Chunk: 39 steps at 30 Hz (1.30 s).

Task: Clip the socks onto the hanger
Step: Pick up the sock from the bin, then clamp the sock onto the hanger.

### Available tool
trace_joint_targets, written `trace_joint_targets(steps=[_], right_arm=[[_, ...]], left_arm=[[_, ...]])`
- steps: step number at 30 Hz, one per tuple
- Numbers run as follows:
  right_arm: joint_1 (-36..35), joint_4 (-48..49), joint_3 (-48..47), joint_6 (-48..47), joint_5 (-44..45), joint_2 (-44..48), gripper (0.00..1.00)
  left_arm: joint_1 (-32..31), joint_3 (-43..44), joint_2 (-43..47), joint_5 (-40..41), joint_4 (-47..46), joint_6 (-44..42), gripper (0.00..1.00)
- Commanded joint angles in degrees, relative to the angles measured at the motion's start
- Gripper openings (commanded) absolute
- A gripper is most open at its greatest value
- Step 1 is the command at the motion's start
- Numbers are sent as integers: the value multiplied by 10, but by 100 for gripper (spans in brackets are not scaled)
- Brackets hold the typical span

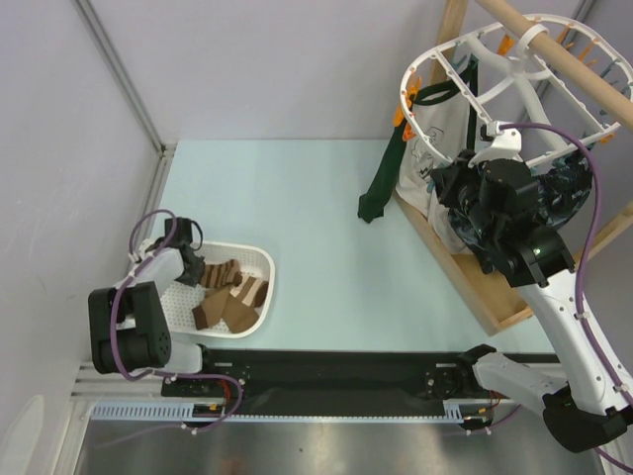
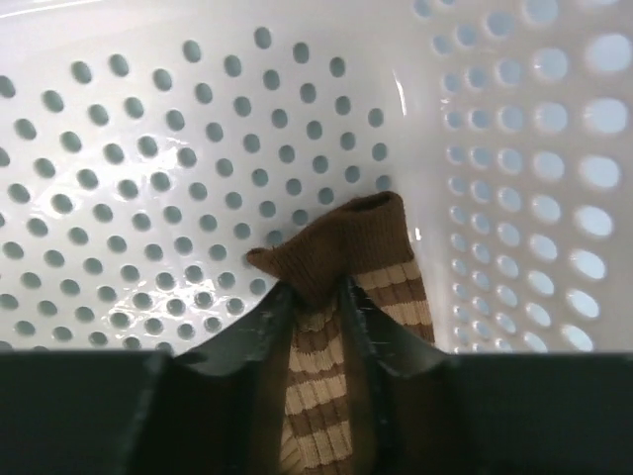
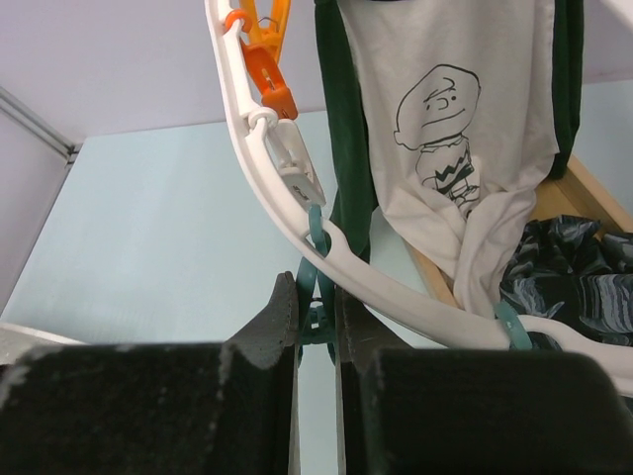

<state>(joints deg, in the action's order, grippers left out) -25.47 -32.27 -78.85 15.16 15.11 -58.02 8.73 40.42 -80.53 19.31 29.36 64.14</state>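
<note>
Several brown socks with tan stripes (image 1: pixel 229 295) lie in a white perforated basket (image 1: pixel 265 259) at the near left. My left gripper (image 1: pixel 194 265) is down in the basket, shut on one striped sock (image 2: pixel 331 336) by its brown cuff. The white ring hanger (image 1: pixel 435 59) with orange clips (image 1: pixel 400 114) hangs at the far right. My right gripper (image 1: pixel 465 198) is up at its rim (image 3: pixel 287 213), shut on a teal clip (image 3: pixel 316 297) that hangs from the ring.
A cream printed shirt with long dark green sleeves hangs from the hanger. A dark patterned cloth (image 3: pixel 564 272) lies by the wooden stand (image 1: pixel 465 277). A wooden rod (image 1: pixel 564 49) carries the hanger.
</note>
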Motion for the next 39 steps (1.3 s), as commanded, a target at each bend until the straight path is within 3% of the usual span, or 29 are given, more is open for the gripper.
trace_joint_targets(steps=[1, 3, 6, 9, 14, 16, 20, 24, 30, 39], right_arm=[[2, 5, 0, 3, -20, 1, 0], [1, 5, 1, 5, -21, 0, 0], [1, 4, 1, 5, -22, -2, 0], [1, 5, 1, 5, -23, -3, 0], [0, 3, -2, 4, -32, -6, 0], [0, 2, 0, 1, -33, -7, 0], [0, 1, 1, -3, -40, -4, 0], [-1, 4, 2, -1, -67, 1, 0], [2, 9, 5, 0, -110, 9, 0], [10, 26, 5, 36, -177, 11, 0]], left_arm=[[11, -18, -5, -7, -28, -2, 27], [13, -23, 7, -7, -32, -11, 13], [13, -28, 47, -15, -31, -40, 0], [11, -25, 91, -30, -10, -87, 0], [-34, 4, 263, -59, 1, -182, 0], [-82, 23, 310, -74, -32, -240, 0], [-179, 37, 387, -212, -158, -338, 0], [-278, 92, 328, -358, -248, -431, 0], [-447, 225, 224, -420, -257, -604, 0], [-498, 349, 34, -535, -310, -624, 0]])
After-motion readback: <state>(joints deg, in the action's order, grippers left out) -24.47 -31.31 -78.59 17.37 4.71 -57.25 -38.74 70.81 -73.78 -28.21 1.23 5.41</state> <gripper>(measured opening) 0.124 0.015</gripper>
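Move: The left gripper is down in the bin, the striped sock's cuff right at its fingertips; the sock's middle lies about 7 cm to the right and level with it. The plain brown sock lies some 7 cm right and 8 cm back. The teal clip held by the right gripper at the hanger rim is roughly 55 cm right, 4 cm ahead and 37 cm higher. From the right hand the striped sock lies about 49 cm left, 4 cm back and 38 cm below. Finish closing the left fingers on the cuff, lift nearly straight up out of the bin, then sweep right towards the clip on the hanger, some 39 cm across and 34 cm up, swinging the fingers from pointing down to level and rightward. With the right gripper keep hold of the clip and ease it about 3 cm left, turning slightly counter-clockwise. ##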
